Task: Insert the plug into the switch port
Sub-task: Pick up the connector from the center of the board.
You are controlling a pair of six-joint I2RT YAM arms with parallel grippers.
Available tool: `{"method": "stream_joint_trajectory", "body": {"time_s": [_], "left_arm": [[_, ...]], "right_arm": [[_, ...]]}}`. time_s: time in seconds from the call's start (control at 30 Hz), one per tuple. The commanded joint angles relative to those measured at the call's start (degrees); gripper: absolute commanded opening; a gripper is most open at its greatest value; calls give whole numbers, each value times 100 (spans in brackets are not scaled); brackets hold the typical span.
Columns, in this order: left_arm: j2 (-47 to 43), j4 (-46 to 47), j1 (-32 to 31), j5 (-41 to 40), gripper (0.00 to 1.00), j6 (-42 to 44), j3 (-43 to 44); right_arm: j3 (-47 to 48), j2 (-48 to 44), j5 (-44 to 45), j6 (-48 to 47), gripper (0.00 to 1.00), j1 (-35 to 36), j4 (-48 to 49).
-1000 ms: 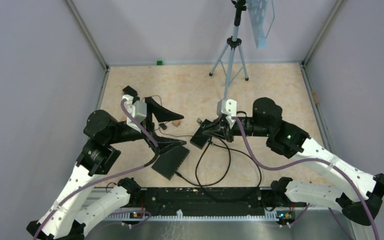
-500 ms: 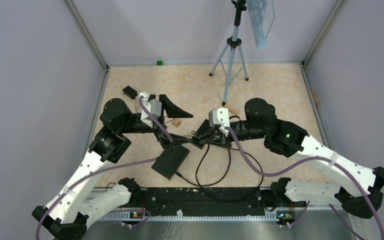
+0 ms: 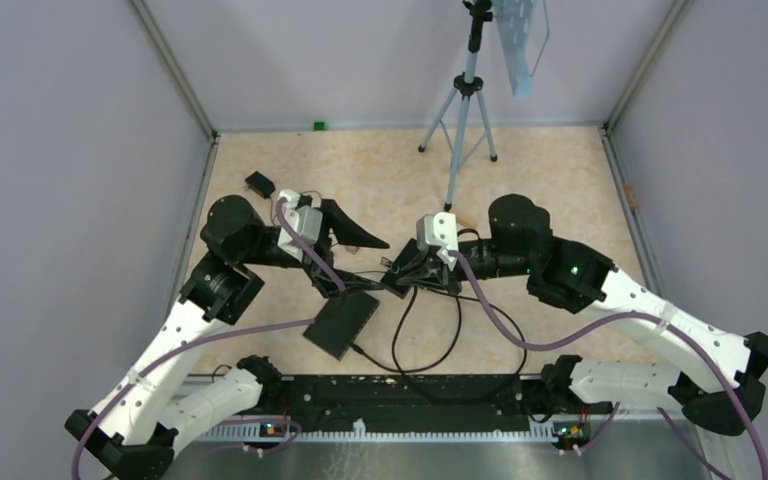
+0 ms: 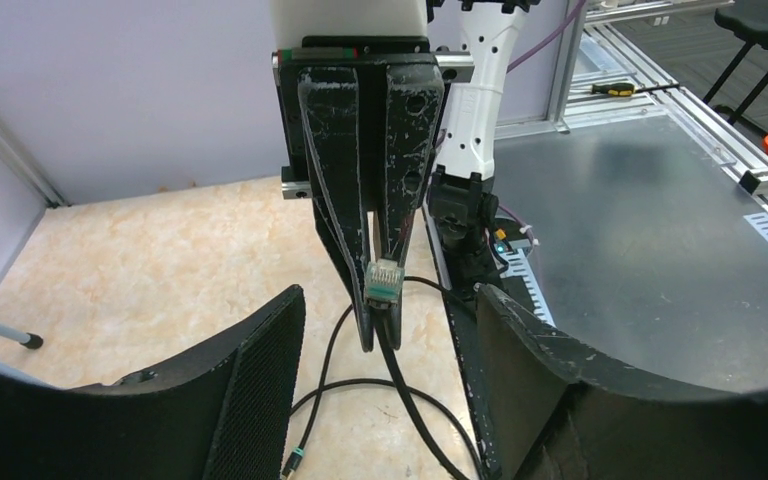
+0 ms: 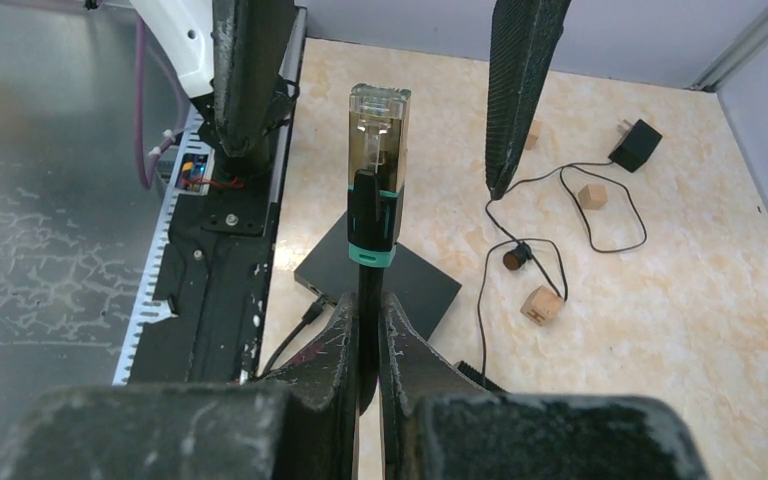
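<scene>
The black switch point(image 3: 342, 322) lies flat on the floor near the front edge, with a cable in its near side; it also shows in the right wrist view point(image 5: 400, 285). My right gripper point(image 3: 394, 272) is shut on the black cable point(image 5: 367, 300) just behind the clear, teal-collared plug point(image 5: 378, 140), which points toward the left gripper. In the left wrist view the plug point(image 4: 385, 279) sits between the right gripper's fingers point(image 4: 345, 200). My left gripper point(image 3: 365, 265) is open and empty, its fingers point(image 4: 220, 400) spread on either side of the plug. The plug is above and right of the switch.
A camera tripod point(image 3: 465, 100) stands at the back. Wooden cubes point(image 5: 542, 303), a thin earphone wire point(image 5: 560, 240) and a black adapter point(image 5: 635, 145) lie on the floor behind the switch. Loops of black cable point(image 3: 430, 340) lie between the arms. The black base rail point(image 3: 410, 390) runs along the front.
The left arm swung right and its open gripper came up to the plug. The right gripper moved left with the plug. Since half a second ago both shifted only slightly.
</scene>
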Motion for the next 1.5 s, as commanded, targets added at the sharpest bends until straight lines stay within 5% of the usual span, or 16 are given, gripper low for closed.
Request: {"method": "stream_joint_trajectory", "body": {"time_s": [0.0, 0.67, 1.47], "left_arm": [[9, 411, -11, 151, 69, -19, 39], [205, 248, -13, 479, 41, 12, 165], [177, 446, -15, 352, 39, -173, 224]], "right_arm": [[265, 87, -1, 103, 0, 78, 218], [256, 180, -57, 233, 0, 86, 392], [165, 161, 91, 296, 0, 89, 270]]}}
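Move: The connector, held by the right gripper, points at the left gripper: its middle is about 3 cm to the right of the left hand point, level with it in reach and height. From the right hand point it lies about 5 cm left and 1 cm lower. Some 35 cm below the left hand are the switch, about 2 cm farther out and 7 cm left, and a narrow black box, roughly 13 cm farther out and 7 cm right. Leftward by about 1 cm and slightly down, the right arm brings the connector towards the open left gripper, then holds still, its fingers keeping shut on the cable end. The left hand creeps barely 1 cm right and down, fingers pointing right, and narrows its jaws around the connector from about two-thirds open to about 40 percent, stopping short of a grip. ##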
